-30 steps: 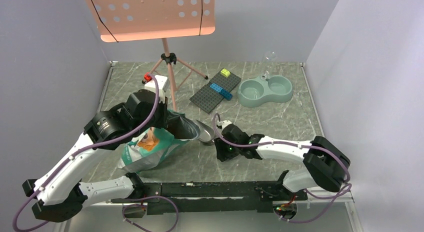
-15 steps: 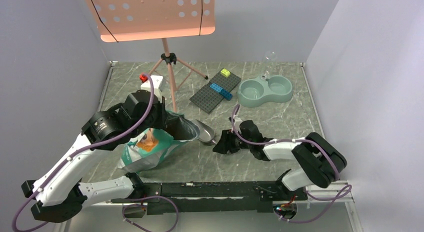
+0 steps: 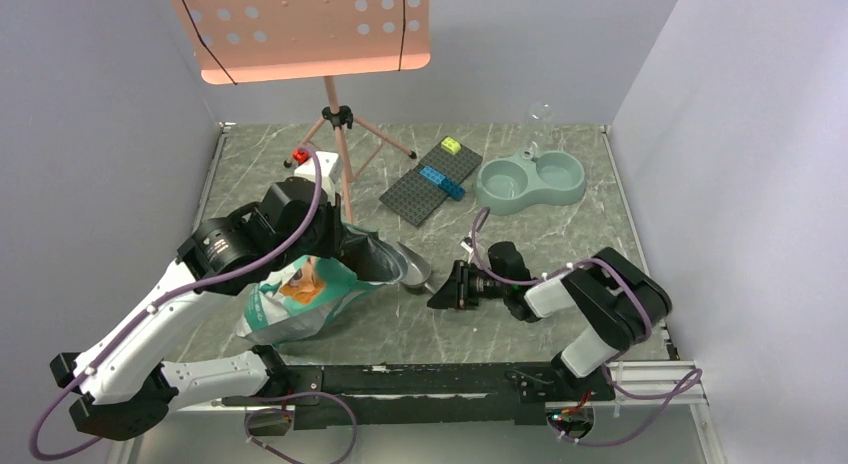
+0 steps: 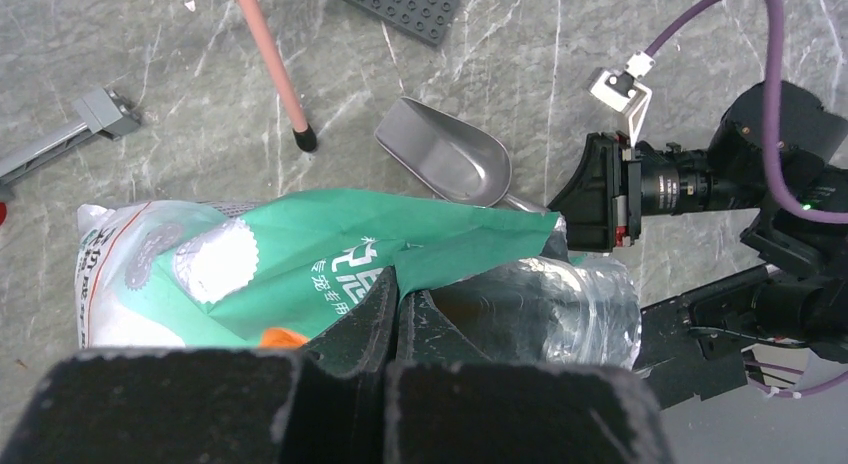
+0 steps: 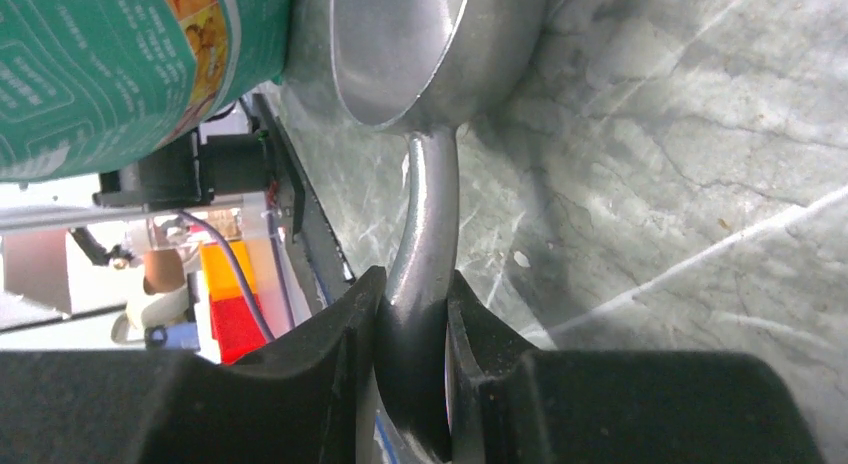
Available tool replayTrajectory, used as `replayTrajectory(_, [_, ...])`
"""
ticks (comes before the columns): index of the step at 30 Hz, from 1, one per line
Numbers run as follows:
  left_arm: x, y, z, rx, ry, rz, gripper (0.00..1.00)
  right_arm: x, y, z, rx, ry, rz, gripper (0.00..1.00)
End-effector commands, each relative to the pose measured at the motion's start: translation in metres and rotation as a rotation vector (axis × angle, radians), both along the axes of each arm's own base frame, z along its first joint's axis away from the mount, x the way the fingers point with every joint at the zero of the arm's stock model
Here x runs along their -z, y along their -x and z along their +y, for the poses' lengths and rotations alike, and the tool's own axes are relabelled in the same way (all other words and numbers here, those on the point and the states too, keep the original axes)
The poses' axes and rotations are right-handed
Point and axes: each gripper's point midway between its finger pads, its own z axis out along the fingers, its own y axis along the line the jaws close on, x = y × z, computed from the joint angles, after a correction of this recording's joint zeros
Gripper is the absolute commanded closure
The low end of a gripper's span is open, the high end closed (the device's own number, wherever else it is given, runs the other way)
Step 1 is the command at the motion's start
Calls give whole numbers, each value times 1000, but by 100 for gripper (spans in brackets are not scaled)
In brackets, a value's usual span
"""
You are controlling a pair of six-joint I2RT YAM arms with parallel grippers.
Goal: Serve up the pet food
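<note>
A teal-green food bag (image 3: 300, 299) lies on the marble table, its silver-lined mouth facing right. My left gripper (image 4: 398, 289) is shut on the upper rim of that mouth (image 4: 470, 234) and holds it up. The pet food is hidden inside the bag. A grey metal scoop (image 3: 412, 266) lies just right of the mouth, bowl up (image 4: 445, 164). My right gripper (image 5: 415, 284) is shut on the scoop's handle (image 5: 430, 204), low over the table (image 3: 440, 287). The pale blue-grey double bowl (image 3: 530, 182) stands at the far right, apart from both grippers.
A music stand's tripod (image 3: 338, 134) stands behind the bag, one pink leg (image 4: 275, 64) ending close to the scoop. A dark grey baseplate (image 3: 430, 182) with blue and yellow bricks lies left of the bowl. A white camera mount sits on my left gripper.
My right gripper has closed on the scoop's handle while the right arm turned and stayed low. The left arm shifted slightly, still holding the bag's rim.
</note>
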Motion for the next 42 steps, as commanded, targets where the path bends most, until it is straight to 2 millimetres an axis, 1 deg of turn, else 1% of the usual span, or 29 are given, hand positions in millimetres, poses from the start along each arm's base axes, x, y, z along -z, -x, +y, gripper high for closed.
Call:
replayTrajectory(1, [-11, -10, -9, 12, 40, -57, 100, -30, -6, -1, 10, 86, 37, 100])
replayTrajectory(2, [-8, -11, -10, 15, 23, -53, 100, -37, -7, -7, 34, 177, 38, 100])
replayTrajectory(3, [-5, -13, -9, 14, 5, -51, 100, -44, -4, -17, 53, 279, 50, 100])
replayTrajectory(4, [-1, -15, -10, 18, -10, -50, 100, -56, -2, -27, 70, 361, 43, 100])
replayTrajectory(5, [1, -16, -10, 23, -24, -53, 100, -65, 3, -43, 86, 451, 57, 100])
replayTrajectory(8, [6, -21, -14, 43, -50, -70, 100, -104, 19, -79, 109, 617, 35, 100])
replayTrajectory(9, [7, -23, -16, 55, -54, -77, 100, -120, 24, -85, 103, 638, 2, 100])
replayTrajectory(11, [10, -26, -22, 79, -62, -86, 100, -148, 38, -90, 62, 648, -51, 100])
replayTrajectory(13, [14, -28, -28, 104, -72, -84, 100, -168, 49, -98, 50, 691, -77, 100])
replayTrajectory(15, [16, -28, -34, 128, -74, -74, 100, -185, 57, -113, 74, 753, -101, 100])
replayTrajectory(17, [16, -29, -38, 141, -80, -73, 100, -207, 61, -125, 92, 762, -139, 100])
replayTrajectory(20, [14, -31, -45, 159, -89, -89, 100, -254, 67, -119, 59, 611, -285, 100])
replayTrajectory(22, [10, -32, -47, 163, -103, -102, 100, -278, 69, -124, 79, 548, -371, 100])
replayTrajectory(23, [8, -33, -49, 167, -113, -106, 100, -286, 71, -127, 76, 536, -401, 100])
replayTrajectory(25, [2, -33, -50, 173, -125, -119, 100, -295, 74, -123, 36, 515, -427, 100])
replayTrajectory(28, [-4, -32, -54, 186, -127, -136, 100, -292, 74, -106, -42, 488, -420, 100])
replayTrajectory(29, [-5, -31, -54, 185, -123, -137, 100, -294, 75, -101, -60, 463, -426, 100])
replayTrajectory(32, [-9, -30, -53, 169, -106, -134, 100, -308, 79, -91, -72, 369, -470, 100])
replayTrajectory(33, [-10, -30, -53, 169, -99, -132, 100, -310, 80, -89, -83, 353, -475, 100])
replayTrajectory(39, [-22, -24, -57, 180, -45, -129, 100, -303, 82, -66, -179, 299, -457, 100])
replayTrajectory(42, [-28, -23, -55, 174, -39, -133, 100, -301, 89, -58, -240, 271, -459, 100])
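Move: The left hand still pinches the bag's upper lip; the bag mouth gapes about 6 cm to its right and 6 cm below, roughly level fore and aft. From the right hand, low over the table with the scoop handle already gripped, the mouth is some 13 cm left, 1 cm ahead and 17 cm up. The scoop head is 7 cm left and 6 cm ahead of it; the two-bowl feeder is about 28 cm ahead and 20 cm right. Keeping its pinch on the handle, the right hand lifts the scoop off the table beside the bag, about 28 cm up, drawing back 8 cm and swinging right before easing 3 or 4 cm left again; its fingers tip farther down. The left hand, still holding the lip, pulls the bag mouth some 5 cm right and a little down, turning clockwise, then eases slightly back up. ##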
